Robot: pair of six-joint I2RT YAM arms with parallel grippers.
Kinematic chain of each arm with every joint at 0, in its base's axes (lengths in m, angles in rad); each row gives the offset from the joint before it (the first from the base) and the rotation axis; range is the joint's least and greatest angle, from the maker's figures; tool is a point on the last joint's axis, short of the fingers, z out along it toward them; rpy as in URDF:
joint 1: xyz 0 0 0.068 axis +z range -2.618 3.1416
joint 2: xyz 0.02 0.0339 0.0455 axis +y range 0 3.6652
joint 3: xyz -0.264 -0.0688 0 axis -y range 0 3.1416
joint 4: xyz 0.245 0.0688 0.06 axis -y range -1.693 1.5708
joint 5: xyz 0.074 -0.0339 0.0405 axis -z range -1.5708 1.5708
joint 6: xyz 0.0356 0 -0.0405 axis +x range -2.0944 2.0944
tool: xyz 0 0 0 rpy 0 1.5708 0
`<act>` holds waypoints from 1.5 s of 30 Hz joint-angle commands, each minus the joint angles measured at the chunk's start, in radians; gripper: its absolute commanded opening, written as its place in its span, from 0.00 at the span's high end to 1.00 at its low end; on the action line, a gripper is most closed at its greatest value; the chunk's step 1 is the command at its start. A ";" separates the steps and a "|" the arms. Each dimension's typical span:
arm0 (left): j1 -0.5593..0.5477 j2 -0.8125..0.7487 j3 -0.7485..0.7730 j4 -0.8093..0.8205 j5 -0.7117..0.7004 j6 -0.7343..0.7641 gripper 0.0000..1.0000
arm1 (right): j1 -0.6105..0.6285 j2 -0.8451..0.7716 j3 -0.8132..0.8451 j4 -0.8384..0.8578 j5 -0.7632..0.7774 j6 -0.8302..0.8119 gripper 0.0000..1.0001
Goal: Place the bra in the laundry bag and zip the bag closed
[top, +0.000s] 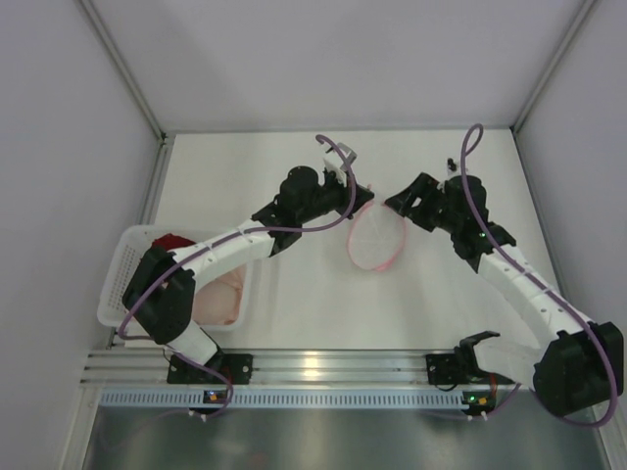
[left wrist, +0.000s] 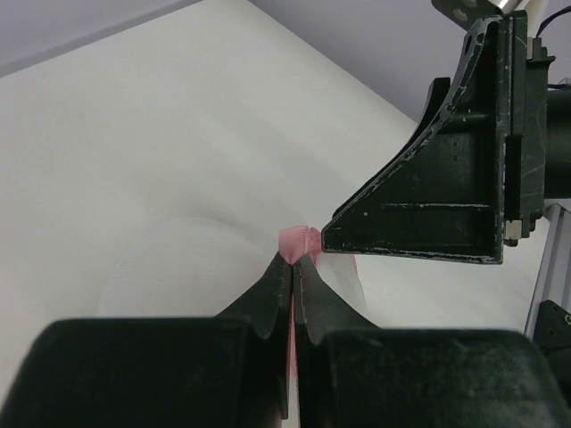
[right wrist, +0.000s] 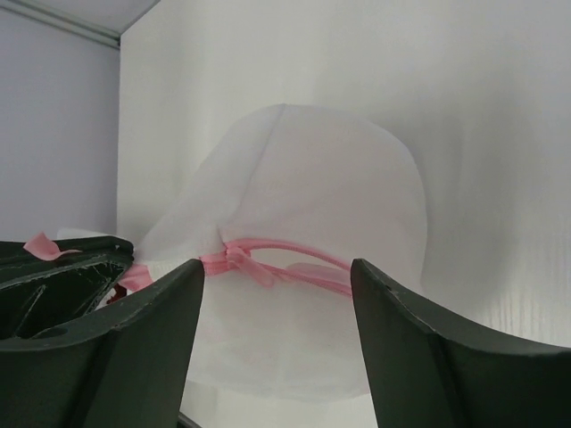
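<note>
The laundry bag [top: 375,238], white mesh with a pink zip rim, hangs from my left gripper above mid-table, between both arms. My left gripper [left wrist: 294,255] is shut on a pink tab at the bag's rim [left wrist: 300,239], at the bag's upper left edge [top: 361,196]. My right gripper [right wrist: 278,267] stands open just before the domed bag [right wrist: 303,178], its fingers either side of the pink zip [right wrist: 268,260], not touching it. The zip shows a narrow gap; what lies inside I cannot tell. A pale pink bra [top: 217,299] lies in the basket at left.
The white perforated basket [top: 120,279] sits at the table's near left, with a dark red bra [top: 172,240] at its far end. The right gripper's black body [left wrist: 446,178] hangs close over the left fingertips. White walls enclose the table.
</note>
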 commanded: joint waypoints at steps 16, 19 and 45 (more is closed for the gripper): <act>0.002 -0.030 0.013 0.088 0.027 -0.018 1.00 | -0.007 0.000 -0.014 0.177 -0.094 0.078 0.47; 0.002 -0.027 0.017 0.088 0.033 -0.010 1.00 | -0.007 0.000 -0.020 0.177 -0.078 0.071 0.47; 0.002 -0.008 0.026 0.088 0.025 -0.012 1.00 | -0.006 -0.044 -0.026 0.039 -0.078 0.004 0.66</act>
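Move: The zip pull on the laundry bag's pink rim sits just off the right fingertips, about 2 cm left, 1 cm ahead and 1 cm below. The rim end pinched in the left hand is some 6 cm left of the right hand, level with it fore and aft and about 4 cm higher. The bag's hanging pink loop centres roughly 7 cm back, 3 cm left and 6 cm lower. From the left hand, the pull lies about 4 cm right, 1 cm ahead and 5 cm below. Up about 3 cm and then down again by nearly as much, the right hand edges roughly 1 cm left towards the zip pull, rolling its left side up some 5 degrees. Its fingers narrow from about two-thirds open to a third, one on either side of the pull but not shut. The left hand stays put and keeps the rim pinched. ##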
